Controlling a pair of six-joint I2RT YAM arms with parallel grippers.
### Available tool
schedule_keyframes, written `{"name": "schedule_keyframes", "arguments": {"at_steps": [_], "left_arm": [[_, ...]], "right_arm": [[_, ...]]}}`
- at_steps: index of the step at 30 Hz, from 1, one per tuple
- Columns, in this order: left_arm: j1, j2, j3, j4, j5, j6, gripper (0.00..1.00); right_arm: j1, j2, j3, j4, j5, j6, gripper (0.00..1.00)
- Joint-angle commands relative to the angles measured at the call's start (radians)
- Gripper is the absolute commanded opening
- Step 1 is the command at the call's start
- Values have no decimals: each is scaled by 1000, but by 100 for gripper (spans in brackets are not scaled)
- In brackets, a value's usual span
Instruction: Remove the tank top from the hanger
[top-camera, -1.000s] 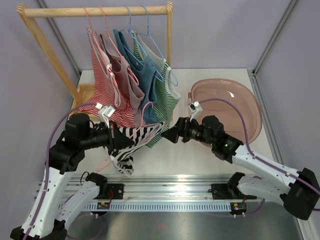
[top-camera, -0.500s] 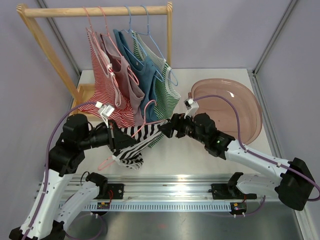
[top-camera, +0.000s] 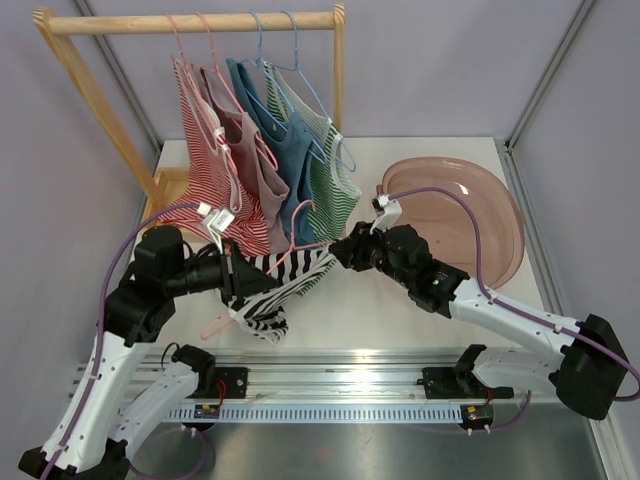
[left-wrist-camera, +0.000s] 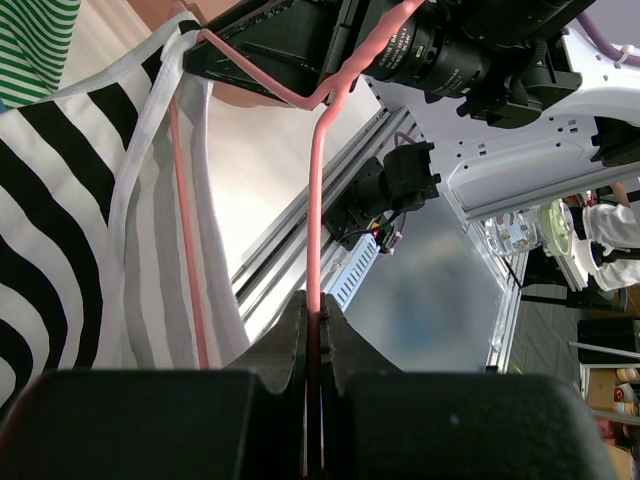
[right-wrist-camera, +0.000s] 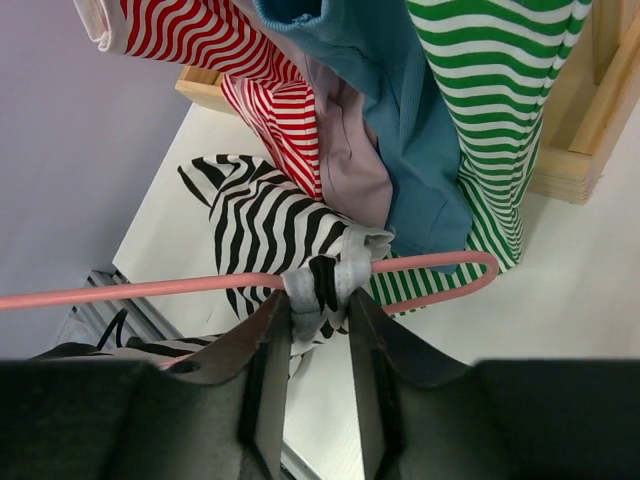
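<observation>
The black-and-white striped tank top (top-camera: 288, 272) hangs on a pink hanger (top-camera: 214, 325) held low over the table between both arms. My left gripper (top-camera: 240, 280) is shut on the hanger's wire (left-wrist-camera: 316, 200), which runs straight up from between its jaws (left-wrist-camera: 315, 305). The striped cloth (left-wrist-camera: 60, 200) drapes to the left of it. My right gripper (top-camera: 338, 252) is at the hanger's other end. In the right wrist view its jaws (right-wrist-camera: 318, 300) press on both sides of the top's bunched shoulder strap (right-wrist-camera: 325, 272), which wraps the pink hanger arm (right-wrist-camera: 150, 288).
A wooden rack (top-camera: 190, 20) at the back left carries red-striped (top-camera: 205, 180), mauve, blue (top-camera: 285, 150) and green-striped (top-camera: 335, 190) tops on hangers, close behind the held hanger. A pink basin (top-camera: 490, 215) sits at the right. A metal rail (top-camera: 350, 385) runs along the near edge.
My right gripper has moved slightly toward the back of the table, to the hanger's end, and its jaws have narrowed from wide open onto the strap. The left gripper kept its hold and shifted the hanger slightly.
</observation>
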Motion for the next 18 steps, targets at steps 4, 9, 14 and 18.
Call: {"name": "schedule_keyframes", "arguments": {"at_steps": [4,9,14,18], "left_arm": [[-7,-1,28,36,-19,5,0],[-7,13,59,-31,-73,59,0],[-7,7,82,-45,-29,85,0],[-7,-17,86,-31,46,94,0]], "right_arm": [[6,-27,41,-12,78,-37,27],[6,-77,18,-51,132,-56,0],[3,-93,53,-169,288,-100,0],[-9,-68,142,-304,415,-117,0]]}}
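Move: Between the right hand's parted fingertips lies the gathered strap of the black-striped tank top, about 1 cm ahead and 1 cm left at fingertip height. The hanger's looped end is roughly 2 cm ahead and 3 cm right. The green-striped top hangs some 14 cm ahead and 2 cm left, its middle about 4 cm higher. From the left hand, on the hanger's other arm, that strap is roughly 7 cm ahead, 12 cm right and 3 cm lower. Shutting its half-open fingers on the strap, the right hand pinches the cloth and draws it out along the hanger arm towards the looped end, about 5 cm to the right and slightly forward, gathering speed. Its wrist turns some 10 degrees clockwise and rolls left side down. The left hand keeps its closed grip on the hanger and holds it nearly in place. ##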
